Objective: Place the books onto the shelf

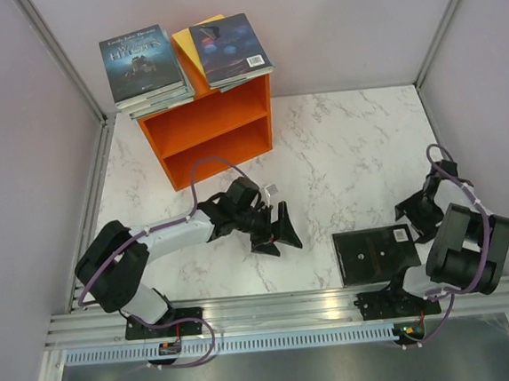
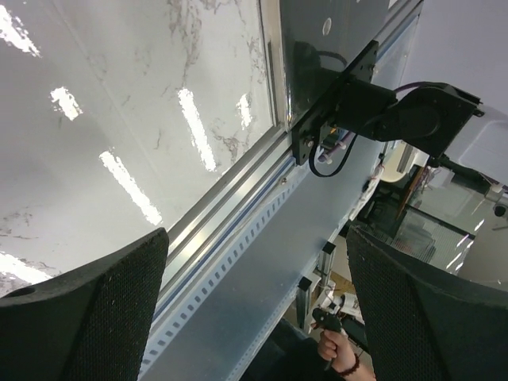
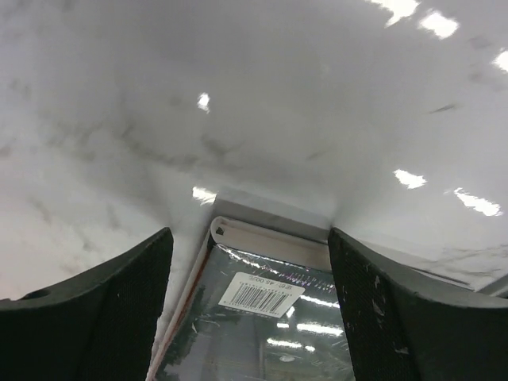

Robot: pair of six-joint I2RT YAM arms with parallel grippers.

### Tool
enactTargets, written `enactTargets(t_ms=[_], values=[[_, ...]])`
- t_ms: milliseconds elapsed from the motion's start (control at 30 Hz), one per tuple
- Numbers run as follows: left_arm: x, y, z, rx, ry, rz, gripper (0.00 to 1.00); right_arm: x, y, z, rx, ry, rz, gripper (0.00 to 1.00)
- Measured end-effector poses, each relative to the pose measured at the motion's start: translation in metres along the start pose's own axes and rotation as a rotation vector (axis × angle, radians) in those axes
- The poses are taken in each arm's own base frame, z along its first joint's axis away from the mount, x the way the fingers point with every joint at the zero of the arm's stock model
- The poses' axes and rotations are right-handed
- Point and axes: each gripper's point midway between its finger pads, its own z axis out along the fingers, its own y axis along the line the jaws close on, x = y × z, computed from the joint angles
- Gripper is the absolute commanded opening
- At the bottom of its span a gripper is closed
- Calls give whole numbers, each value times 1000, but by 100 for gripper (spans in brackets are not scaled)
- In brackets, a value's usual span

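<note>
The orange shelf (image 1: 209,128) stands at the back left with its open front facing the arms. A stack of books (image 1: 144,66) lies on its top. Beside the stack, a dark blue book (image 1: 233,50) rests on a yellow one (image 1: 190,43). A black book (image 1: 376,253) with a barcode sticker lies flat on the table near the right arm's base. My right gripper (image 1: 415,219) hangs open at its far right corner, and the book's end (image 3: 262,317) shows just below the gap of that gripper (image 3: 250,234). My left gripper (image 1: 276,233) is open and empty at mid-table.
The marble table top (image 1: 350,155) is walled by grey panels on three sides. An aluminium rail (image 1: 283,308) carrying both arm bases runs along the near edge. In the left wrist view the left gripper (image 2: 255,238) looks over that rail (image 2: 238,214) toward the right arm's base (image 2: 349,111).
</note>
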Motion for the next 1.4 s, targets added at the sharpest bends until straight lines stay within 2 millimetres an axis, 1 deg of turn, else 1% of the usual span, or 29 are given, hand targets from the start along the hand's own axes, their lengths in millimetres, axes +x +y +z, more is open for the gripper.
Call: enactTargets(t_ms=[33, 100, 133, 167, 200, 267, 300, 333, 367, 400, 433, 467, 500, 567, 633, 667, 700, 733, 767, 833, 867, 933, 1000, 1067, 1100, 1133, 1167, 1267, 1400], values=[[0, 2, 0, -5, -1, -3, 94, 7, 6, -1, -14, -2, -25, 82], [0, 7, 0, -17, -6, -14, 94, 28, 25, -4, -66, 1, -84, 81], [-1, 9, 0, -22, -9, -19, 94, 41, 38, -7, -110, 11, -117, 81], [-3, 11, -1, -26, -14, -25, 94, 57, 56, -11, -175, 33, -139, 81], [-5, 14, -3, -29, -21, -33, 94, 74, 77, -16, -247, 59, -159, 81], [-12, 19, -7, -39, -41, -53, 94, 121, 122, -28, -416, 145, -227, 82], [-15, 22, -10, -46, -52, -62, 94, 142, 137, -33, -473, 183, -266, 82], [-18, 25, -14, -55, -66, -71, 94, 168, 155, -41, -538, 232, -315, 82], [-23, 28, -19, -66, -84, -76, 94, 193, 167, -48, -585, 288, -363, 82], [-27, 31, -23, -73, -99, -76, 94, 214, 176, -53, -610, 333, -410, 82], [-30, 35, -26, -84, -113, -75, 94, 229, 180, -57, -627, 365, -448, 82], [-33, 40, -29, -99, -123, -75, 94, 238, 182, -60, -632, 387, -474, 82], [-34, 45, -31, -115, -124, -74, 94, 238, 183, -62, -631, 385, -484, 82], [-31, 53, -31, -145, -117, -70, 94, 219, 188, -70, -627, 347, -479, 82], [-29, 58, -30, -164, -103, -66, 94, 188, 193, -75, -607, 271, -468, 83], [-27, 61, -29, -173, -95, -66, 94, 169, 195, -79, -601, 227, -460, 83], [-26, 64, -28, -182, -87, -69, 94, 155, 195, -83, -590, 183, -471, 83], [-24, 67, -27, -189, -80, -72, 94, 132, 192, -83, -572, 135, -452, 83], [-24, 69, -26, -192, -76, -73, 94, 118, 185, -84, -552, 101, -448, 83], [-21, 72, -25, -198, -70, -77, 94, 105, 166, -81, -501, 73, -454, 82], [-20, 75, -25, -200, -67, -80, 94, 106, 156, -78, -478, 78, -467, 82], [-17, 79, -22, -204, -60, -83, 94, 116, 131, -69, -438, 110, -504, 82], [-15, 82, -18, -205, -50, -83, 94, 133, 104, -56, -405, 167, -532, 82], [-13, 83, -10, -193, -39, -70, 94, 152, 70, -43, -364, 241, -549, 83], [-11, 84, -5, -189, -31, -64, 94, 161, 56, -39, -355, 273, -551, 83], [-8, 84, 0, -181, -18, -60, 94, 170, 45, -40, -362, 313, -548, 83], [-4, 82, 4, -162, -3, -59, 94, 175, 40, -42, -382, 321, -551, 83], [-2, 73, 14, -119, 10, -37, 94, 188, 32, -45, -457, 355, -551, 83], [5, 59, 28, -28, 42, -34, 94, 213, 31, -49, -573, 471, -513, 82]])
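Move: The dark book lies flat, its middle about 12 cm left of the right hand, 7 cm nearer the base and 1 cm lower; the right fingertip is at its far right corner, beside the edge. The left gripper hangs some 36 cm left of the right hand, about level in reach and 9 cm higher, and the shelf stands roughly 32 cm ahead, 55 cm left and 15 cm up. From the left hand the book is about 25 cm right, 3 cm back, 10 cm down. The right hand, fingers staying open and already at the book's far right corner, sweeps fast some 29 cm left and 9 cm forward, pushing the corner along, then rises, swings back right, and draws down and back towards the base to the book's right side, its fingers now canted leftward. The open left hand first drifts forward and left out of the way, then sinks about 6 cm and returns right and back, coming close to the book's far left corner. ##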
